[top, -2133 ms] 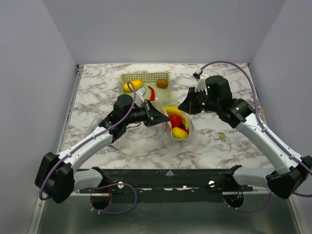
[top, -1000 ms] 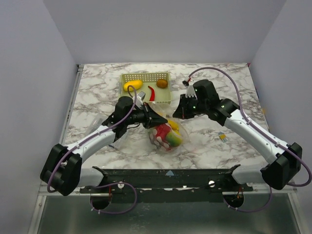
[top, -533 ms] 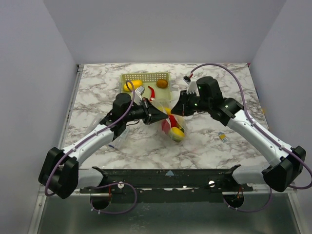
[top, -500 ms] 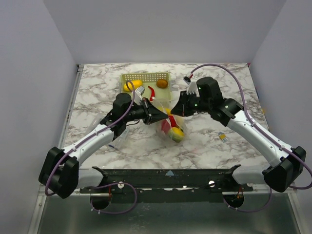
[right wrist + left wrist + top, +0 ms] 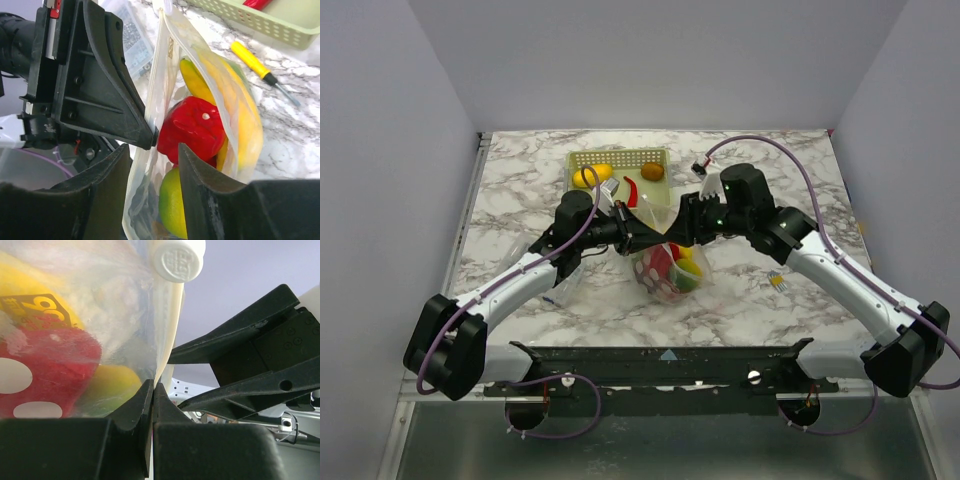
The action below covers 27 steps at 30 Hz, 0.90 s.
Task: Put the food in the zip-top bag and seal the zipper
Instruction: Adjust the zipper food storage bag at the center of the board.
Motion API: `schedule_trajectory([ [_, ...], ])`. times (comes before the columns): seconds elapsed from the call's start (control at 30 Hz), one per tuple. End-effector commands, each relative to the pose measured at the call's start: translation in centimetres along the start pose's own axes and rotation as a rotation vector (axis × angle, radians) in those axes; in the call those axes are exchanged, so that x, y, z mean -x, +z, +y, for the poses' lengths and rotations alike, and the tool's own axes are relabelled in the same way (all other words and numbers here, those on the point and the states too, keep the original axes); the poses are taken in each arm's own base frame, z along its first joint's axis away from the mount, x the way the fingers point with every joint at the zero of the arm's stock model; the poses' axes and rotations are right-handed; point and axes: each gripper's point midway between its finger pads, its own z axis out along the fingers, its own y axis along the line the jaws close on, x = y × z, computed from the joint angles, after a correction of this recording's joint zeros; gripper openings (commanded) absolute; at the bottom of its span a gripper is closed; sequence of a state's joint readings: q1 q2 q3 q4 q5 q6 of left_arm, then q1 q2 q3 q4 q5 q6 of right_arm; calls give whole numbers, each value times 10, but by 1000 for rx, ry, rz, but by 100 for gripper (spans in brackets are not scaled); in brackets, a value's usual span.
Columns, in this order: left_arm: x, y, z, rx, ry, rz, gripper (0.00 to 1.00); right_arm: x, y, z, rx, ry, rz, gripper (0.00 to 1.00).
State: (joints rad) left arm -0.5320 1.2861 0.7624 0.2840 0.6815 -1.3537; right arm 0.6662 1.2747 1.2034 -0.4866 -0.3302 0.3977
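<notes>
The zip-top bag (image 5: 670, 272) hangs between both arms, clear, holding food: a red pepper (image 5: 197, 127), a yellow banana (image 5: 240, 110) and a green round fruit (image 5: 172, 202). My left gripper (image 5: 153, 385) is shut on the bag's mouth edge, pinching the zipper (image 5: 167, 335) strip. In the top view it (image 5: 656, 240) meets my right gripper (image 5: 674, 238) above the bag. My right gripper (image 5: 155, 147) is open, its fingers standing on either side of the zipper (image 5: 159, 75) just below the left fingertip. More food lies in the basket: a lemon (image 5: 592, 176), a red chili (image 5: 631, 190), a brown fruit (image 5: 652, 171).
The yellow-green mesh basket (image 5: 618, 155) stands behind the bag. A yellow-and-black stick (image 5: 255, 64) lies on the marble beside it. A flat clear packet (image 5: 132, 37) lies under the left arm. A small yellow item (image 5: 776, 281) lies right of the bag.
My right gripper has opened and slid in next to the left fingertip. The left gripper kept its grip; the bag shifted slightly and hangs lower.
</notes>
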Motion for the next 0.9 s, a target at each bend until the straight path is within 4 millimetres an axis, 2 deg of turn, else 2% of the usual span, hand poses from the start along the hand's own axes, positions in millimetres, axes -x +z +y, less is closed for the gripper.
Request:
schedule_trajectory([
  [0.0, 4, 2, -8, -29, 36, -12, 0, 16, -16, -5, -89, -77, -40, 52],
  [0.1, 3, 0, -7, -25, 40, -10, 0, 26, -34, -29, -267, -77, -75, 64],
  [0.2, 1, -1, -6, -18, 45, -6, 0, 19, -41, -52, -386, -84, -55, 75],
  [0.27, 0, -2, -6, -19, 46, -5, 0, 9, -37, -55, -365, -65, -24, 85],
  [0.37, 0, -2, -6, -19, 47, -3, 0, -7, -22, -45, -240, -31, 10, 94],
  [0.43, 0, -3, -6, -17, 50, -7, 0, -13, -15, -34, -160, -13, 20, 96],
  [0.47, 0, -3, -5, -12, 50, -12, 0, -15, -13, -22, -91, -12, 33, 96],
  [0.57, 2, -3, -3, 2, 38, -24, 0, -13, -11, 3, 36, 14, 45, 96],
  [0.73, 6, -3, -4, 22, 26, -39, 0, -12, -7, 17, 29, -3, 47, 96],
  [0.87, 7, -2, -9, 15, 22, -42, 0, -23, 3, 9, -63, -43, 83, 96],
])
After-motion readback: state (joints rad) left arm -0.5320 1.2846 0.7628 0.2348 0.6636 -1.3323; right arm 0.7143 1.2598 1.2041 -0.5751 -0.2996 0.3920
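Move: The left fingers already pinch the zipper food storage bag's mouth edge. That pinched edge is barely 2 cm to the left of the half-open right fingers, level fore and aft and about 1 cm lower. The food in the bag hangs some 10 cm below the right hand and 4 cm back, level sideways. On the table, roughly 18 cm down, the yellow screwdriver lies about 7 cm ahead and 6 cm left; the basket is 18 cm ahead, 13 cm left and 15 cm down. Still pinching the bag's edge, the left hand holds its place, sinking only about 1 cm at the end. The right fingers spread from half to wide open as that hand swings nearly 5 cm right and a little forward, turning some 15 degrees. It then dips and loops back left and back to the mouth, ending about 2 cm nearer the base and 1 cm lower, the fingers spread either side of the bag's mouth. ##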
